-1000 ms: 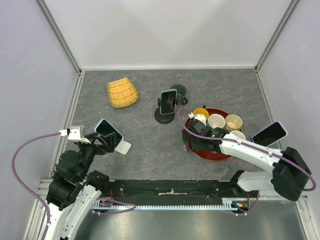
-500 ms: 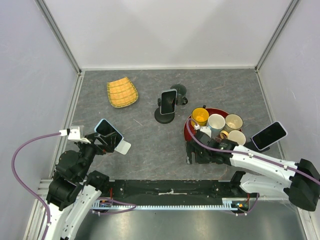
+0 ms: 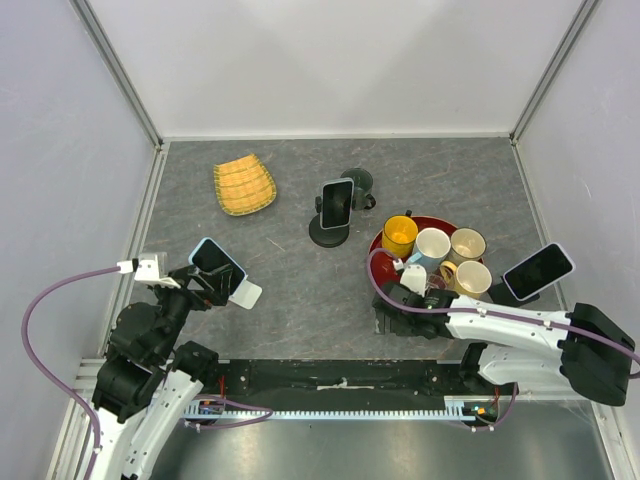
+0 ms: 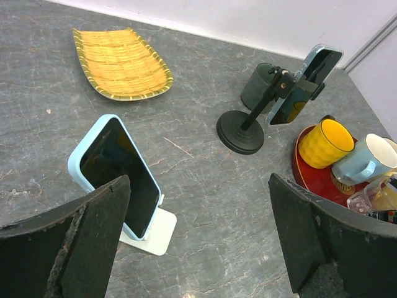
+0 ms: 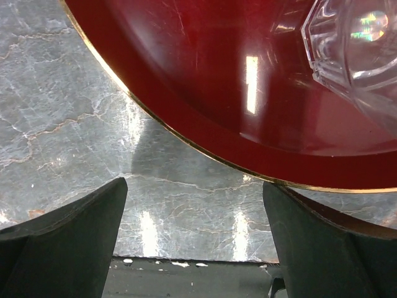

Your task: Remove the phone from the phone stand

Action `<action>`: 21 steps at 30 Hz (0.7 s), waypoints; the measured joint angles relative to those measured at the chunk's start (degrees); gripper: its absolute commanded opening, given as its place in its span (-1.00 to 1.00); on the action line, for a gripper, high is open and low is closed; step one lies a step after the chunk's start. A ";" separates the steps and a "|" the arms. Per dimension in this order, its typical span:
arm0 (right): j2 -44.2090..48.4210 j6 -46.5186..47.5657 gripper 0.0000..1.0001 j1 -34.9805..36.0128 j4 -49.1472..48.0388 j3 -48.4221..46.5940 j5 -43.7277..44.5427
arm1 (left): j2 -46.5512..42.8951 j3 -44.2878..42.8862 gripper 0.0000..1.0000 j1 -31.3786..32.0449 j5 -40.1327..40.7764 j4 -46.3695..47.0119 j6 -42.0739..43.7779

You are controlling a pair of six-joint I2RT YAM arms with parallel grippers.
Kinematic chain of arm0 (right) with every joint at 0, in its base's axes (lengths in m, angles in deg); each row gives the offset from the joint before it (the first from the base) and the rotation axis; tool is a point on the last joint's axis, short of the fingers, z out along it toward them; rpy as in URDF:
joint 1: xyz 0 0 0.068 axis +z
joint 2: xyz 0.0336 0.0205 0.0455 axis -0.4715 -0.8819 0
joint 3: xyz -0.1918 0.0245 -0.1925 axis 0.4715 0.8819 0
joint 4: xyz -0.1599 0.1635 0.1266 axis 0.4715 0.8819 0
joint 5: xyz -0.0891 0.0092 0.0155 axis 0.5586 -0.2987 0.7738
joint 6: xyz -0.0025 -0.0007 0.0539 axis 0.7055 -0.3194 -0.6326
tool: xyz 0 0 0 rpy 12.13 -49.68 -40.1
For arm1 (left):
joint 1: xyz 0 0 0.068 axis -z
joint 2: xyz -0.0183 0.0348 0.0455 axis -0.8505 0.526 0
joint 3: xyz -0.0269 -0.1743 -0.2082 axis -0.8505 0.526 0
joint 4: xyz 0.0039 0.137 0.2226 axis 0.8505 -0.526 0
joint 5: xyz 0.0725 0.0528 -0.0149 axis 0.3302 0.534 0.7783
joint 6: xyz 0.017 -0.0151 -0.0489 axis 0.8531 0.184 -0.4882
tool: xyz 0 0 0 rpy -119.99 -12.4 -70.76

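Three phones stand propped on the table. A dark phone (image 3: 337, 203) is clamped on a black round-foot stand (image 3: 328, 237) in the middle, also seen as the phone (image 4: 307, 84) on its stand (image 4: 240, 131). A light-blue phone (image 4: 115, 174) leans on a white plate stand (image 4: 152, 233) at the left. A third phone (image 3: 538, 270) stands at the right. My left gripper (image 3: 208, 287) is open high up on the near side of the blue phone, not touching it. My right gripper (image 3: 395, 315) is open and low at the near-left edge of the red tray (image 5: 186, 133), holding nothing.
The red tray (image 3: 378, 248) carries a yellow mug (image 3: 399, 235), white and beige mugs (image 3: 433, 244) and a clear glass (image 5: 353, 49). A woven yellow dish (image 3: 244, 186) lies far left. A dark cup (image 3: 357, 182) stands behind the black stand.
My right arm has drawn back from over the tray toward the table's near edge, uncovering the mugs. The left arm and all three phones have stayed put.
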 measured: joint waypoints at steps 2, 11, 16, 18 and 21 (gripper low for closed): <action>-0.70 -1.11 0.96 0.20 -0.09 0.04 0.87 | -0.07 0.00 0.99 0.00 0.00 0.00 0.00; -3.10 -3.52 0.96 -0.57 -0.83 0.04 5.16 | -0.07 0.00 1.00 0.00 -0.02 0.00 0.00; -4.98 -1.03 0.96 -7.10 -2.43 0.02 8.46 | -0.24 0.00 1.00 0.00 -0.02 0.00 0.00; -6.01 0.63 0.96 -9.11 -3.67 -0.42 9.01 | -0.28 0.00 1.00 0.00 0.00 0.00 0.00; -9.09 3.96 0.96 -12.50 -5.05 -2.56 9.33 | -0.33 0.00 0.99 0.00 -0.02 0.00 0.00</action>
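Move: Ahead of and to the right of the right hand lies the red tray, its middle about 12 cm out and 9 cm right, with the rim almost at the fingertips, near table height. On the tray, the clear cup stands some 8 cm ahead and 7 cm right, the yellow mug about 20 cm ahead and 3 cm right, and the blue mug 18 cm ahead and 10 cm right. From the idle left hand the tray is roughly 8 cm ahead, 45 cm right and 24 cm below. Pushing the tray by its near-left rim with open fingertips, the right hand first settles slightly lower, then drives forward about 6.5 cm and some 4 cm to the right, staying low. Over the stroke it turns clockwise by about 10 degrees and its left side dips a little; the fingers stay wide open. ##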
